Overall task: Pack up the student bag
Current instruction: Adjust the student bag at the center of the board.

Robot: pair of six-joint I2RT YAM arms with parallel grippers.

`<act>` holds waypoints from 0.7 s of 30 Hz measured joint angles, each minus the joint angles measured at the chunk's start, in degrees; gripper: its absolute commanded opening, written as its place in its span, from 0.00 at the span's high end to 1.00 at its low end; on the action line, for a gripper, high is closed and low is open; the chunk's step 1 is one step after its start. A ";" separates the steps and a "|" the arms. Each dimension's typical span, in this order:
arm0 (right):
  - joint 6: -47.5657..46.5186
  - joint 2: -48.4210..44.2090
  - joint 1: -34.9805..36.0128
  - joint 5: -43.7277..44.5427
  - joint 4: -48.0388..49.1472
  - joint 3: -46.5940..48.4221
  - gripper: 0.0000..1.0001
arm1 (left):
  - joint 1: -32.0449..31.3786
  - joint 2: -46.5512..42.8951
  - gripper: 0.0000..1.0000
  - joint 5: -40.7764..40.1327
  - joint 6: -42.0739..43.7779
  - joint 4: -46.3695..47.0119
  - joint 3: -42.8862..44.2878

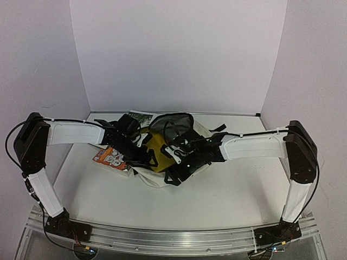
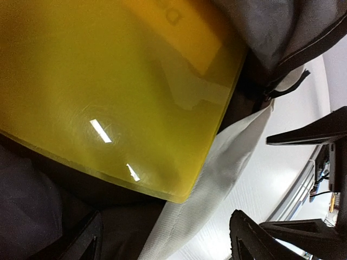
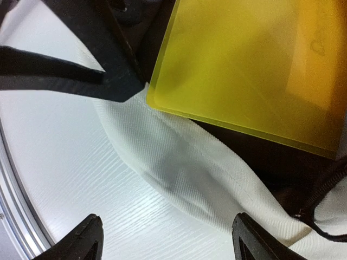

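Note:
The student bag (image 1: 153, 179), cream fabric with a dark lining, lies open in the middle of the table. A glossy yellow plastic folder rests in its mouth, one corner over the cream rim (image 2: 227, 157). My left gripper (image 1: 136, 147) hovers open at the folder's left side. In the left wrist view the gripper (image 2: 165, 241) holds nothing, with the yellow folder (image 2: 119, 92) above its fingertips. My right gripper (image 1: 181, 158) stands open on the folder's right. In the right wrist view the gripper (image 3: 165, 238) is empty over the bag's cream edge (image 3: 184, 168) and the yellow folder (image 3: 244, 70).
An orange picture book (image 1: 111, 157) lies on the white table (image 1: 227, 189) left of the bag, partly under my left arm. A green and white book (image 1: 140, 115) lies behind the bag. The left gripper's black finger (image 3: 65, 70) reaches close to the yellow folder's corner.

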 measured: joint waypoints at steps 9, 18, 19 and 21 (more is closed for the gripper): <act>0.87 -5.40 -0.22 0.33 0.57 -4.02 0.19 | -0.87 1.57 0.35 -0.87 2.73 -3.93 1.36; 1.36 -7.13 -1.29 1.92 1.22 -5.44 0.19 | -2.14 4.66 0.72 6.34 5.73 -5.70 2.64; 1.51 -7.43 -1.42 2.25 1.36 -5.55 0.19 | -2.25 4.76 0.76 6.88 5.53 -5.88 2.64; 1.64 -7.93 -1.51 2.82 1.75 -5.81 0.19 | -2.32 4.76 0.83 7.61 5.27 -6.10 2.64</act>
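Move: The spot on the student bag's near rim that my left hand is after lies about 4 cm back, 2 cm to the right and 3 cm below it. The yellow folder inside the bag has its middle some 7 cm ahead and 5 cm to the right of my left hand, about 4 cm lower. The orange book is roughly 14 cm to its left and 3 cm ahead, down on the table. From my right hand that rim spot is about 6 cm to the left, level fore and aft, and 2 cm lower. I draw my wide-open left hand about 4 cm back from over the folder, sinking a couple of centimetres and easing slightly right with a turn of some 10 degrees clockwise, and close its fingers most of the way around the bag's pale near rim. Meanwhile I lift my right hand about 3 cm and carry it as far to the right, still open and empty, away from that spot. ##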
